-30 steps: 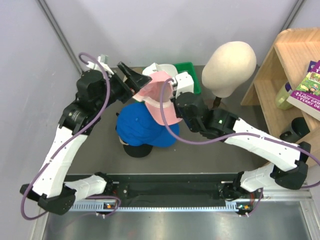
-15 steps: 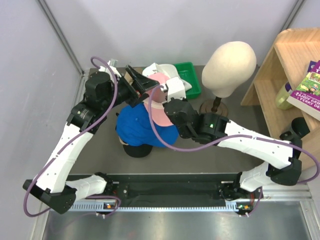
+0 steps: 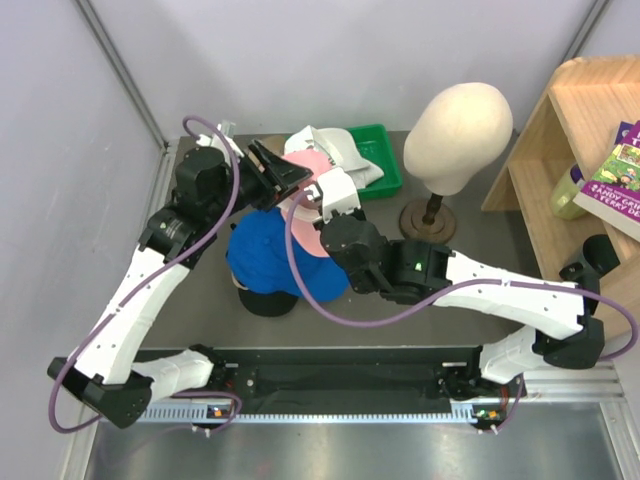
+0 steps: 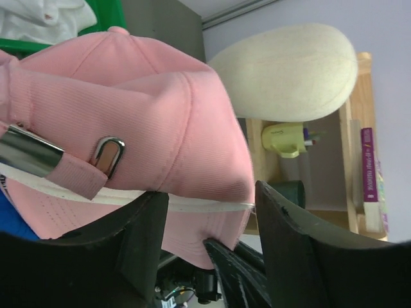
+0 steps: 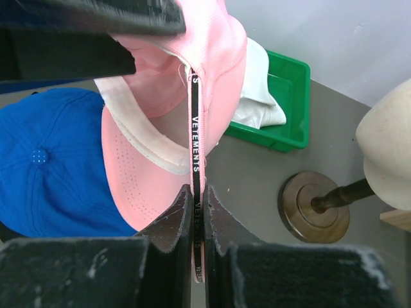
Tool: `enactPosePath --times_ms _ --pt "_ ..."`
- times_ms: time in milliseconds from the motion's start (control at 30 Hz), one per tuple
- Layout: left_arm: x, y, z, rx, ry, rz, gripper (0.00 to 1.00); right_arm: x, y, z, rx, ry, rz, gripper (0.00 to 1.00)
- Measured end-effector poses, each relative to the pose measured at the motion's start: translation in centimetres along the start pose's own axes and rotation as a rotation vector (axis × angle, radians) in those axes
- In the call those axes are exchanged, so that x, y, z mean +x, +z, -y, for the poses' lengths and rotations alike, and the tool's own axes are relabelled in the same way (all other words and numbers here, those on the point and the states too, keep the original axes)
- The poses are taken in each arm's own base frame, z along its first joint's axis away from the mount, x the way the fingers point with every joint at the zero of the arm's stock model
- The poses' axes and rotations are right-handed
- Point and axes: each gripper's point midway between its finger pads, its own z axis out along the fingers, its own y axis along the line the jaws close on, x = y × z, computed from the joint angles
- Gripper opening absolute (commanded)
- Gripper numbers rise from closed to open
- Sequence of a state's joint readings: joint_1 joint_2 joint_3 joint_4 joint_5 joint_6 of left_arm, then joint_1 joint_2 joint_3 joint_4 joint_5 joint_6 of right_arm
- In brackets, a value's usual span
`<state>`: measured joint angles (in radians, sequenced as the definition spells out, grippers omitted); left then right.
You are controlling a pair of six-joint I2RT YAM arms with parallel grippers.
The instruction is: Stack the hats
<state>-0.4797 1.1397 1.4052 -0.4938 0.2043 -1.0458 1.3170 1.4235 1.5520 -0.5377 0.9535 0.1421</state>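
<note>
A pink hat (image 3: 312, 166) hangs between both grippers above a blue hat (image 3: 265, 255), which lies on a black hat (image 3: 266, 301). My right gripper (image 5: 198, 192) is shut on the pink hat's black lettered strap (image 5: 194, 128). The pink brim's underside (image 5: 144, 173) faces the right wrist camera, with the blue hat (image 5: 45, 173) beside it. My left gripper (image 4: 209, 192) stands with its jaws apart around the rear rim of the pink hat (image 4: 128, 109); the rim fills most of the gap. A white hat (image 3: 338, 150) lies in a green bin (image 3: 386, 165).
A cream mannequin head (image 3: 460, 122) on a round wooden base (image 3: 425, 216) stands right of the bin. At the far right is a wooden shelf (image 3: 560, 120) holding a book (image 3: 615, 175) and a pale bottle (image 3: 568, 192).
My left gripper moved right onto the pink hat's rear rim and its jaws narrowed. My right gripper carried the hat left.
</note>
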Motion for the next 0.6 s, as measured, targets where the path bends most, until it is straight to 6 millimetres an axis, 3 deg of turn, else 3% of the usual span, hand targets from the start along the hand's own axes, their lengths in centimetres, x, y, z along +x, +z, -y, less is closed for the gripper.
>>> enactPosePath --times_ms 33,100,167,200,433,600 --pt "0.1 0.1 -0.4 -0.009 -0.002 0.001 0.55 0.0 -0.1 -0.1 -0.002 -0.004 0.001 0.00" --pt "0.4 0.3 -1.3 -0.029 -0.011 0.002 0.38 0.0 -0.1 -0.4 -0.004 -0.008 0.002 0.00" --pt "0.5 0.3 -1.9 -0.041 -0.021 0.010 0.18 0.2 -0.1 -0.6 -0.004 -0.016 0.001 0.00" --pt "0.4 0.2 -2.0 -0.041 -0.024 0.020 0.03 0.2 -0.1 -0.8 -0.007 -0.019 0.000 0.00" --pt "-0.4 -1.3 -1.4 -0.012 -0.023 0.085 0.00 0.4 -0.5 -1.8 -0.031 -0.028 0.001 0.04" --pt "-0.7 -1.4 -0.9 0.017 -0.016 0.101 0.00 0.7 -0.5 -1.7 -0.017 -0.015 -0.004 0.00"
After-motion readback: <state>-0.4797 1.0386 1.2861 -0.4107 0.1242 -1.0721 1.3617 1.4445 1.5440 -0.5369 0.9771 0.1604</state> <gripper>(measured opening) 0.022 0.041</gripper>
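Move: The pink hat already hangs from the right fingers, its raised edge standing between the left hand's parted ones; its middle is about 2 cm back, 1 cm left and 6 cm below the left hand. From the right hand the pink hat's middle lies some 2 cm ahead, 4 cm left and 1 cm lower. The blue hat on the stack is roughly 11 cm back, 5 cm left and 13 cm below the left hand; the white hat is about 16 cm ahead, 6 cm right and 22 cm down. The left hand sinks about 2 cm over the pink hat's upper edge while its part-open fingers close and pinch the edge, then rises almost as far again while drifting some 2 cm left, turning slightly counter-clockwise. The right hand keeps its pinch on the label strip and eases back and left by a good centimetre each way, settling a little lower, so both hands end up holding the pink hat above the stack. ##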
